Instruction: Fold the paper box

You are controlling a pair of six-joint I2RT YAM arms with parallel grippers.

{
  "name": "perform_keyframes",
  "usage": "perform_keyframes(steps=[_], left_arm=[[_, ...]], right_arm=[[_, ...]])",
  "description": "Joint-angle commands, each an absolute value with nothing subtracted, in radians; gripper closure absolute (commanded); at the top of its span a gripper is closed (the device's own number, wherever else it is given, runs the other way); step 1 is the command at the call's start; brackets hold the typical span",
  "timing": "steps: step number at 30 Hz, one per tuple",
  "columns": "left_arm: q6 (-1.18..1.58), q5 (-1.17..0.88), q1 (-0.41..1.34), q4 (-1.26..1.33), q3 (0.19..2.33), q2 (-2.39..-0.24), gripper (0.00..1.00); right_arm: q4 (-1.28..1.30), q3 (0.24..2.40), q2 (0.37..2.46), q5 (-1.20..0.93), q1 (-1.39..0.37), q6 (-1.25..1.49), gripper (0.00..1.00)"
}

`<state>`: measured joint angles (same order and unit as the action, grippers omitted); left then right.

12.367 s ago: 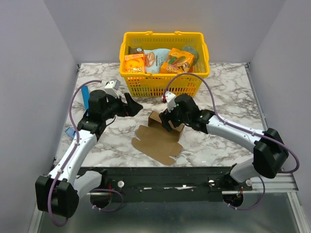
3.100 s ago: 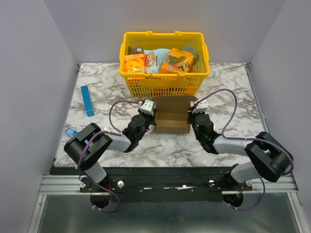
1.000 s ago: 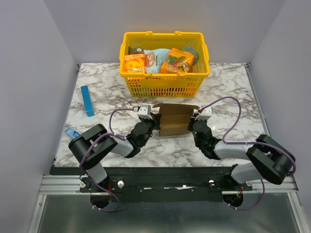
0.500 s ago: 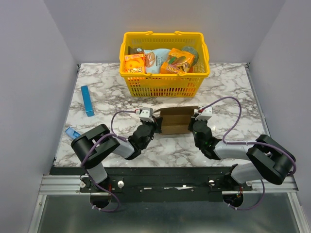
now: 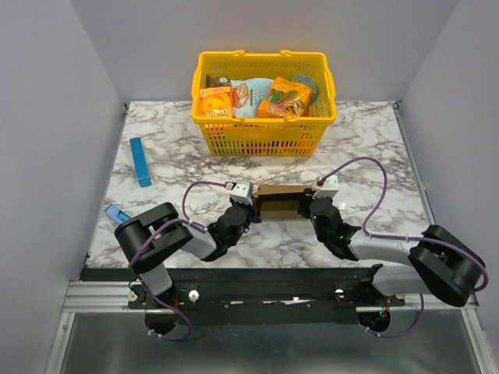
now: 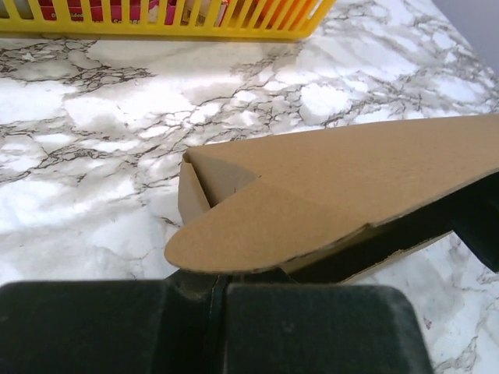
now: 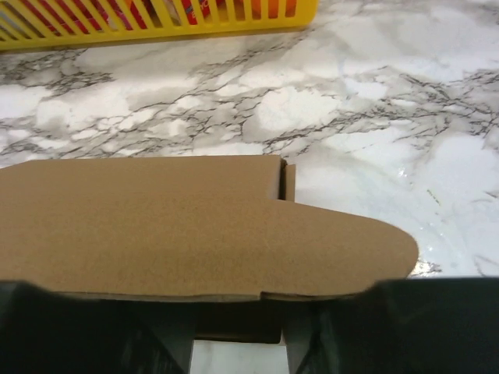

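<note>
The paper box (image 5: 278, 206) is a small plain brown carton on the marble table, standing between my two grippers. My left gripper (image 5: 248, 207) is at its left end, my right gripper (image 5: 313, 207) at its right end. In the left wrist view my left gripper (image 6: 212, 287) has its black pads pressed together, and a rounded flap of the box (image 6: 335, 187) lies just over them. In the right wrist view my right gripper (image 7: 238, 318) has its fingers apart, with the box (image 7: 179, 218) flap lying across them and a box wall in the gap.
A yellow basket (image 5: 265, 131) with orange snack packs stands just behind the box, and its wall shows in the wrist views (image 6: 156, 23) (image 7: 156, 23). A slim blue box (image 5: 140, 161) lies at the left. A small blue piece (image 5: 117, 213) sits by the left edge.
The box's top flap has come down from upright to nearly flat, and the box sits slightly nearer. My right gripper is now about half open. My left gripper is now shut.
</note>
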<state>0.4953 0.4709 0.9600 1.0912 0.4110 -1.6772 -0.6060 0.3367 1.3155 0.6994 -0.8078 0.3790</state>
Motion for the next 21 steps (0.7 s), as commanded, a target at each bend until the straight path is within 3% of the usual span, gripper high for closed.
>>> perform_keyframes(steps=[1, 3, 8, 21], left_arm=[[0.422, 0.541, 0.986, 0.927, 0.397, -1.709, 1.00], [0.413, 0.572, 0.991, 0.913, 0.400, -1.710, 1.00], [0.384, 0.632, 0.991, 0.867, 0.431, -1.712, 1.00], [0.344, 0.669, 0.992, 0.830, 0.482, -1.741, 1.00]], right_arm=[[-0.491, 0.318, 1.188, 0.615, -0.822, 0.397, 0.41], [-0.456, 0.314, 1.145, 0.571, -0.824, 0.379, 0.31], [-0.326, 0.308, 0.988, 0.482, -0.822, 0.353, 0.23], [-0.069, 0.259, 0.525, 0.085, -0.822, 0.316, 0.24]])
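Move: The box stands between the grippers. Its middle is about 7 cm right of the left hand, 3 cm ahead and 3 cm lower; from the right hand it is some 6 cm left, 3 cm ahead and 3 cm lower. The lid's left ear is about 2 cm ahead of the left fingertips and 1 cm right. The right ear is roughly 2 cm ahead of the right hand and 3 cm right. The yellow basket's middle is about 25 cm ahead of the left hand and 3 cm right. Open the half-open right gripper wider and back it off the box's front right, up and towards the base by about 8 cm each way and a little left, swinging it some 25 degrees counter-clockwise. Keep the left gripper shut at the lid's front left edge; sink it about 1 cm and ease it slightly forward and left, rolling its left side up about 10 degrees. ##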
